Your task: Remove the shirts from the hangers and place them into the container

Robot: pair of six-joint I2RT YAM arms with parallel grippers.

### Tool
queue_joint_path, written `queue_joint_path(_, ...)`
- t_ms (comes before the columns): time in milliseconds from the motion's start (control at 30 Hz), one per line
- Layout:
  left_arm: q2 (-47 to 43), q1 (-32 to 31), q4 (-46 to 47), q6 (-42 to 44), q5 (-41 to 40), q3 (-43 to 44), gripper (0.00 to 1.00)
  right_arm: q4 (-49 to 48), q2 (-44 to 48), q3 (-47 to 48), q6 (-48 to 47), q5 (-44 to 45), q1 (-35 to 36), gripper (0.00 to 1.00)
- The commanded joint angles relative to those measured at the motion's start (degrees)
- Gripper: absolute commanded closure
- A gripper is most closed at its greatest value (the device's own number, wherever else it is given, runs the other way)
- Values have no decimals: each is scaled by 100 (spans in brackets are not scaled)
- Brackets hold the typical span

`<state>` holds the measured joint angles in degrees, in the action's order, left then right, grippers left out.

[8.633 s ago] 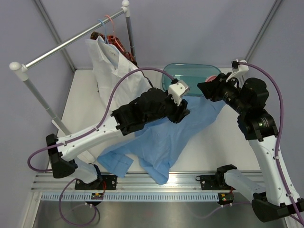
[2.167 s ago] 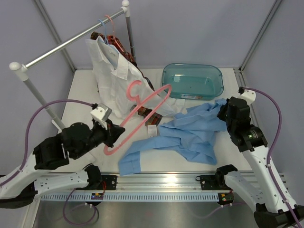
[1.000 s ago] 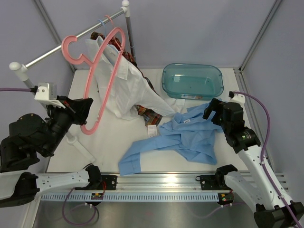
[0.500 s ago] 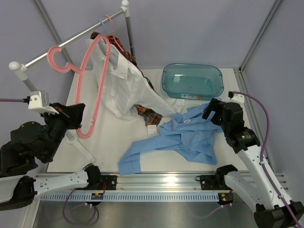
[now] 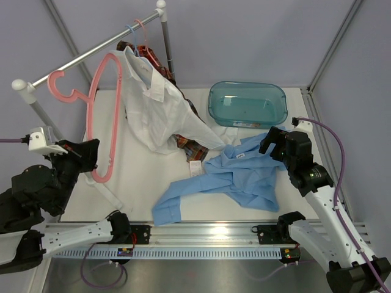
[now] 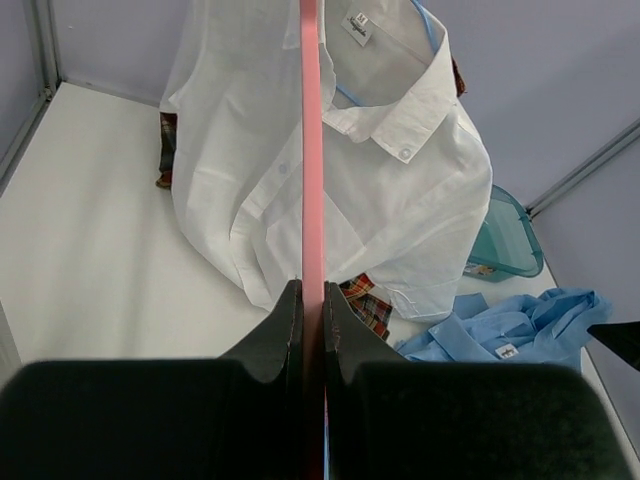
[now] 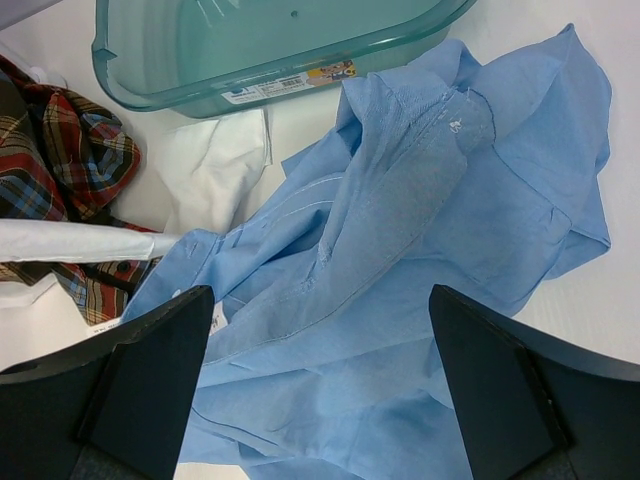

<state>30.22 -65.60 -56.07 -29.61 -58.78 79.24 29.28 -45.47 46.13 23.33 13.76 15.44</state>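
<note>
My left gripper (image 5: 90, 151) (image 6: 312, 300) is shut on a bare pink hanger (image 5: 98, 116) (image 6: 311, 150), held up with its hook close to the silver rail (image 5: 79, 59). A white shirt (image 5: 156, 110) (image 6: 400, 190) hangs from a light blue hanger (image 5: 130, 30) on that rail. Plaid shirt cloth (image 5: 194, 148) (image 7: 60, 160) shows under its hem. The light blue shirt (image 5: 238, 177) (image 7: 400, 250) lies crumpled on the table. My right gripper (image 5: 269, 143) (image 7: 320, 292) hovers open just above it, holding nothing. The teal container (image 5: 247, 104) (image 7: 250, 50) stands behind it with no shirt inside.
The rail runs diagonally across the back left on two white-capped posts (image 5: 164, 36). Its near post (image 5: 46, 119) stands right beside my left arm. Another pink hook (image 5: 142, 25) hangs on the rail by the blue one. Grey walls close in both sides.
My left arm has swung the pink hanger left and upward, bringing its hook close to the rail's near end. The right arm has moved down, and the light blue shirt lies differently.
</note>
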Motion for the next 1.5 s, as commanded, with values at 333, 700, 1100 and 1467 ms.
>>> queue_joint_path(333,1618,-5,272,165,-1355,812,100,-273,109,-16,-83,-277,-15,1)
queue_joint_path(700,2813,1013,299,254,-258,1427,100,-335,153,-69,-92,-488,-15,1)
queue_joint_path(1100,3280,1770,281,341,-660,1664,100,-379,153,-104,-92,-550,-15,1)
queue_joint_path(1467,3579,2877,316,640,-46,1761,100,-388,83,-95,-110,-611,-15,1)
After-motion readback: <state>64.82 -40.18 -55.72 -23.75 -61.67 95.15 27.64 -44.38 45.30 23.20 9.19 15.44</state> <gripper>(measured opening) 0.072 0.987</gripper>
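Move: Some 18 cm ahead of the left hand, 5 cm to its left and 13 cm above lies the stretch of rod meant for the empty pink hanger that this hand holds by its lower part, hook up. The rod's near end is about 7 cm ahead, 16 cm left and 13 cm up; the white shirt's middle is roughly 22 cm ahead, 15 cm right and 8 cm down. From the right hand that stretch of rod lies about 5 cm ahead, 60 cm left and 33 cm up. Carrying the pink hanger upright in its still-shut fingers, the left hand goes about 10 cm forward towards the rod at nearly the same height, swinging some 6 cm right on the way and then coming back left. The wrist meanwhile turns about 25 degrees counter-clockwise, rolls its left side up and tips slightly down, bringing the hook up to the rod. ##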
